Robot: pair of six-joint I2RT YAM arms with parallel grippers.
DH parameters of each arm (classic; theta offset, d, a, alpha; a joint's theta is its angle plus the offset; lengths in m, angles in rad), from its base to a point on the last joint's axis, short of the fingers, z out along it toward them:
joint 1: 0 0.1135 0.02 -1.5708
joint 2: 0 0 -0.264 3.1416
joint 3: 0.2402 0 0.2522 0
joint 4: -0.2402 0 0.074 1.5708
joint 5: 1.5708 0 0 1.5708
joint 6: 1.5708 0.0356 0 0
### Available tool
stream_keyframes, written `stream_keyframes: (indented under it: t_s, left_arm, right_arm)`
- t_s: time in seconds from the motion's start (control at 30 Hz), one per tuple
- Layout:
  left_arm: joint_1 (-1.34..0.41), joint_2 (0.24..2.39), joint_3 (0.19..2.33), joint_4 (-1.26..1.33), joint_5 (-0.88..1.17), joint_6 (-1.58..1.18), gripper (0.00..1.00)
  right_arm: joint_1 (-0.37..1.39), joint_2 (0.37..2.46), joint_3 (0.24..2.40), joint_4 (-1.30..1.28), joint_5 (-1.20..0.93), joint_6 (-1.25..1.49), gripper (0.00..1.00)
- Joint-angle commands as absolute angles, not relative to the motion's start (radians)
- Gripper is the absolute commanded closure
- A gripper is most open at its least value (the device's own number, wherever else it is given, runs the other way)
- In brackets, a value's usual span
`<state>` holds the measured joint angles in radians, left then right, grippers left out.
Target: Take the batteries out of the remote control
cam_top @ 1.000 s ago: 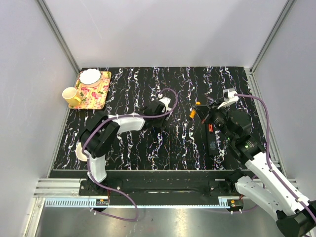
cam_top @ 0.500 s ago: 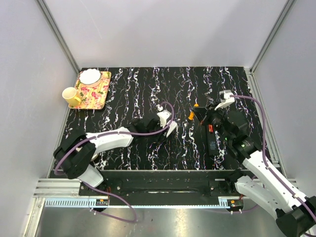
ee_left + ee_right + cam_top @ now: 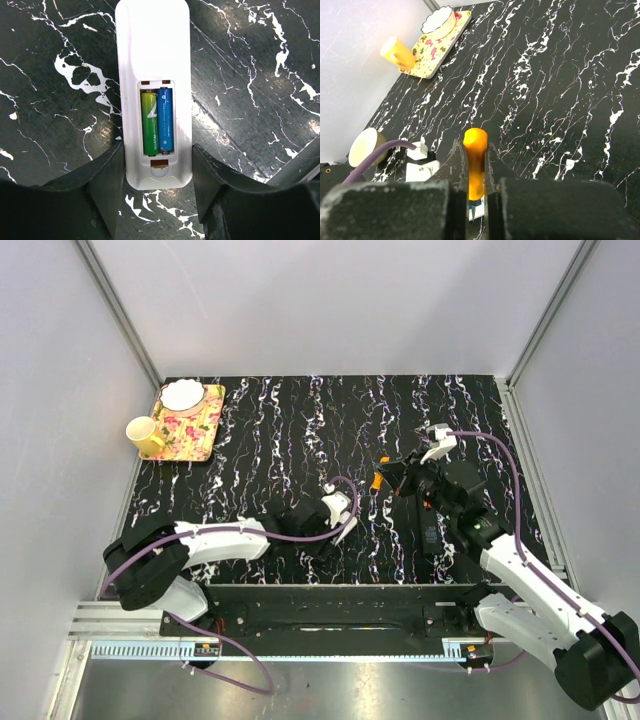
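Observation:
A white remote control (image 3: 150, 50) lies back-up on the black marble table, its cover off. A green battery (image 3: 150, 122) and a blue battery (image 3: 166, 120) sit side by side in the bay. My left gripper (image 3: 157, 148) is shut across the remote's near end, one finger pressed on each long side. From above, the left gripper (image 3: 343, 523) hides most of that remote. My right gripper (image 3: 474, 147) is shut on a slim orange stick (image 3: 475, 160) with a rounded tip, held above the table at centre right (image 3: 378, 480).
A black remote (image 3: 432, 535) lies under the right arm, something red (image 3: 426, 503) showing at its far end. A flowered tray (image 3: 205, 422) with a white bowl (image 3: 182, 395) and a yellow cup (image 3: 145, 435) stands far left. A beige disc (image 3: 364, 145) lies near the left edge.
The left arm has drawn back toward the near edge, jaws unchanged around the white remote. The right gripper has moved left with the orange stick.

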<state>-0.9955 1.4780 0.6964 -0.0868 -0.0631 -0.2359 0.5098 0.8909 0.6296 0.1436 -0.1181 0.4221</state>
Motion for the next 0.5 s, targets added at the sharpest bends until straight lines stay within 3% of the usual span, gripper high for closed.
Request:
stream_keyframes:
  t_s: [0.0,0.03,0.07,0.2,0.47]
  left_arm:
    - [-1.014,1.477,0.703,-0.051,-0.121,-0.249,0.82]
    - [-1.017,1.480,0.703,-0.049,-0.123,-0.249,0.76]
    - [-1.017,1.477,0.700,-0.045,-0.123,-0.249,0.61]
    - [-1.017,1.467,0.695,-0.029,-0.120,-0.241,0.37]
    - [-1.016,1.339,0.667,-0.023,-0.156,-0.259,0.17]
  right_arm:
    - [0.515,0.879,0.612,0.225,-0.158,0.425,1.00]
    - [0.515,0.876,0.611,0.224,-0.161,0.422,1.00]
    - [0.517,0.874,0.609,0.224,-0.163,0.420,1.00]
    - [0.514,0.870,0.600,0.221,-0.158,0.422,1.00]
    - [0.515,0.871,0.595,0.229,-0.166,0.416,1.00]
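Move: Between the left fingers, still gripped near its lower end, the remote control has its middle about 4 cm ahead of that hand, 2 cm to its right and 1 cm lower. The screwdriver in the right hand hangs roughly 9 cm ahead, 12 cm right and 17 cm above the left hand; the black case lies 6 cm ahead and 25 cm right. From the right hand the remote is about 5 cm back, 11 cm left and 20 cm down. Letting go of the remote, the left hand stays in place just over the table and spreads its fingers from half open to about three quarters, so both pads come away from the remote's sides. Only at the end does it begin to rise, by about 1 cm, with hardly any turn of the wrist. ##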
